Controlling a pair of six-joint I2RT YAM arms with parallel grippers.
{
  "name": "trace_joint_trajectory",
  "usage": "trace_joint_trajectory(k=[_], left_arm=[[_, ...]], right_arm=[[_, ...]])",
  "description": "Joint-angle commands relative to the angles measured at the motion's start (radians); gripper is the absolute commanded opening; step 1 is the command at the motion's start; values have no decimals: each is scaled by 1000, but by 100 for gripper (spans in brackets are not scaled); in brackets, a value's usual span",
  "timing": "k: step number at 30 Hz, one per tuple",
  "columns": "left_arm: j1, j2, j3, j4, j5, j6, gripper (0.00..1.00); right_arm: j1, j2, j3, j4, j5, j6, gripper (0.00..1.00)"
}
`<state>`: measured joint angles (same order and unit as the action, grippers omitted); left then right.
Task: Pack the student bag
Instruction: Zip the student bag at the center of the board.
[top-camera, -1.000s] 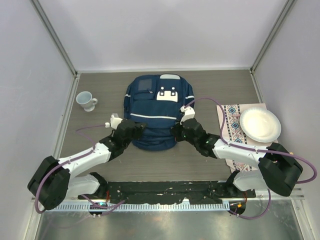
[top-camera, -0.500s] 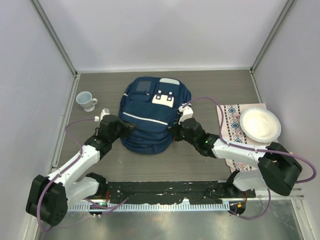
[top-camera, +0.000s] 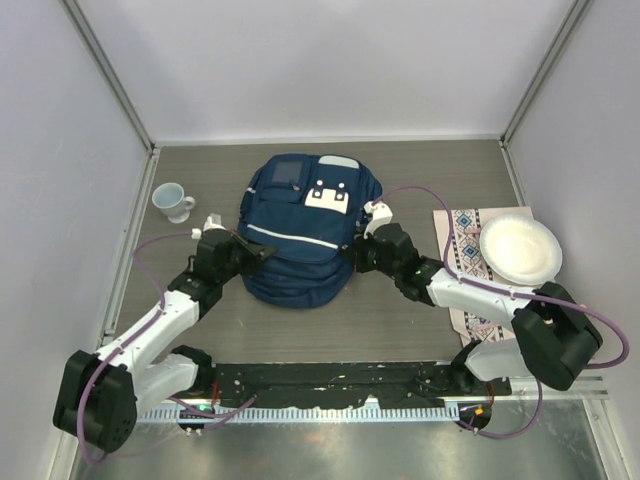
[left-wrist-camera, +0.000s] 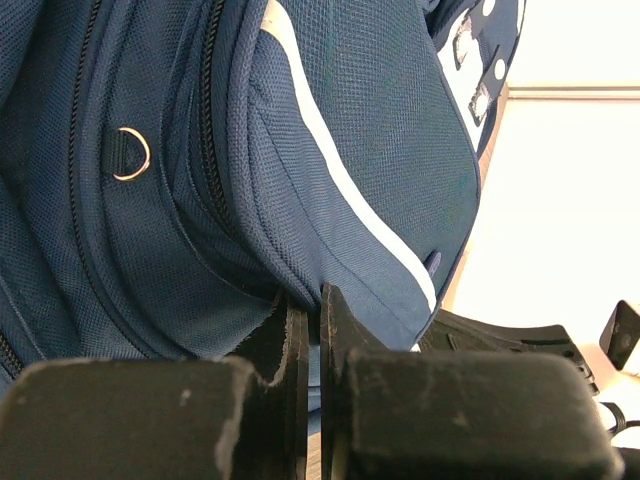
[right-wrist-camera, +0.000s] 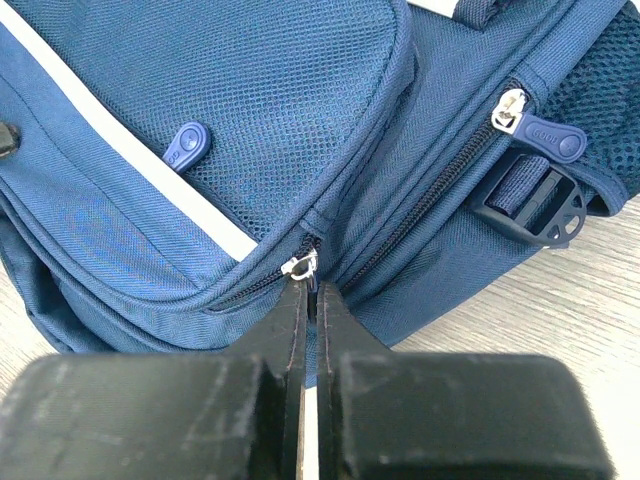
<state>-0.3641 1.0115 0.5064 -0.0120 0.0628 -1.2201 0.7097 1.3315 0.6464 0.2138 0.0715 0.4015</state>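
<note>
The student bag (top-camera: 296, 235), navy with thin white stripes and a white patch, lies face up in the middle of the table. My left gripper (top-camera: 266, 254) is at its left side, below the white stripe. In the left wrist view this gripper (left-wrist-camera: 312, 302) is shut on a fold of the bag's fabric (left-wrist-camera: 300, 290). My right gripper (top-camera: 353, 256) is pressed against the bag's right side. In the right wrist view it (right-wrist-camera: 312, 290) is shut on the pull hanging from a silver zipper slider (right-wrist-camera: 300, 265) at the end of a front pocket zip.
A white mug (top-camera: 172, 201) stands left of the bag. At the right, a white plate (top-camera: 519, 250) rests on a patterned cloth (top-camera: 462, 250). A black side buckle (right-wrist-camera: 535, 205) and a second zipper pull (right-wrist-camera: 545, 132) sit on the bag's right flank. Walls enclose the table.
The left arm has moved slightly left, dragging the bag's near left side with it. The bag is now skewed left. The right gripper moved slightly farther along the bag's right side.
</note>
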Motion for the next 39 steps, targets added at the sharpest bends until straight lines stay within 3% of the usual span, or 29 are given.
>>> trace_joint_trajectory(k=[1, 7, 14, 19, 22, 25, 29, 32, 33, 36, 39], left_arm=[[42, -33, -23, 7, -23, 90, 0], [11, -60, -51, 6, 52, 96, 0], [-75, -65, -49, -16, 29, 111, 0], [-116, -22, 1, -13, 66, 159, 0], [-157, 22, 55, -13, 98, 205, 6], [-190, 47, 104, -39, 81, 226, 20], [-191, 36, 127, -121, 17, 264, 21], [-191, 1, 136, -198, -41, 294, 42], [-191, -7, 136, -210, -50, 301, 54], [-191, -51, 126, -241, -85, 310, 70], [-191, -83, 113, -258, -113, 312, 79]], right_arm=[[-95, 12, 35, -43, 231, -38, 1], [-164, 51, 65, -93, 185, 25, 1], [-196, 66, 97, -94, 142, 51, 2], [-213, 57, 114, -119, 181, 40, 8], [-234, 41, 122, -142, 211, 37, 13], [-263, 29, 145, -174, 215, 42, 27], [-279, -14, 150, -203, 246, 59, 52], [-286, -55, 142, -208, 264, 74, 60], [-288, -63, 139, -208, 266, 79, 60], [-288, -84, 128, -208, 264, 102, 61], [-289, -92, 124, -208, 246, 120, 61]])
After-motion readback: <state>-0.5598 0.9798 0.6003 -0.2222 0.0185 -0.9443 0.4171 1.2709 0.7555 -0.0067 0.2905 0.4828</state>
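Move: The right hand already pinches the front zip pull; the patch with the white dots lies some 13 cm ahead and 6 cm left, the patterned mat about 29 cm right and 3 cm back, some 8 cm lower. The left hand is still closed on the pocket's edge, with that zip pull roughly 22 cm to its right and 2 cm ahead; the mug stands about 22 cm left and 13 cm ahead, some 5 cm lower. Right opens off the zip pull, swinging about 13 cm right and forward; left opens, backing rightward 5 cm. ##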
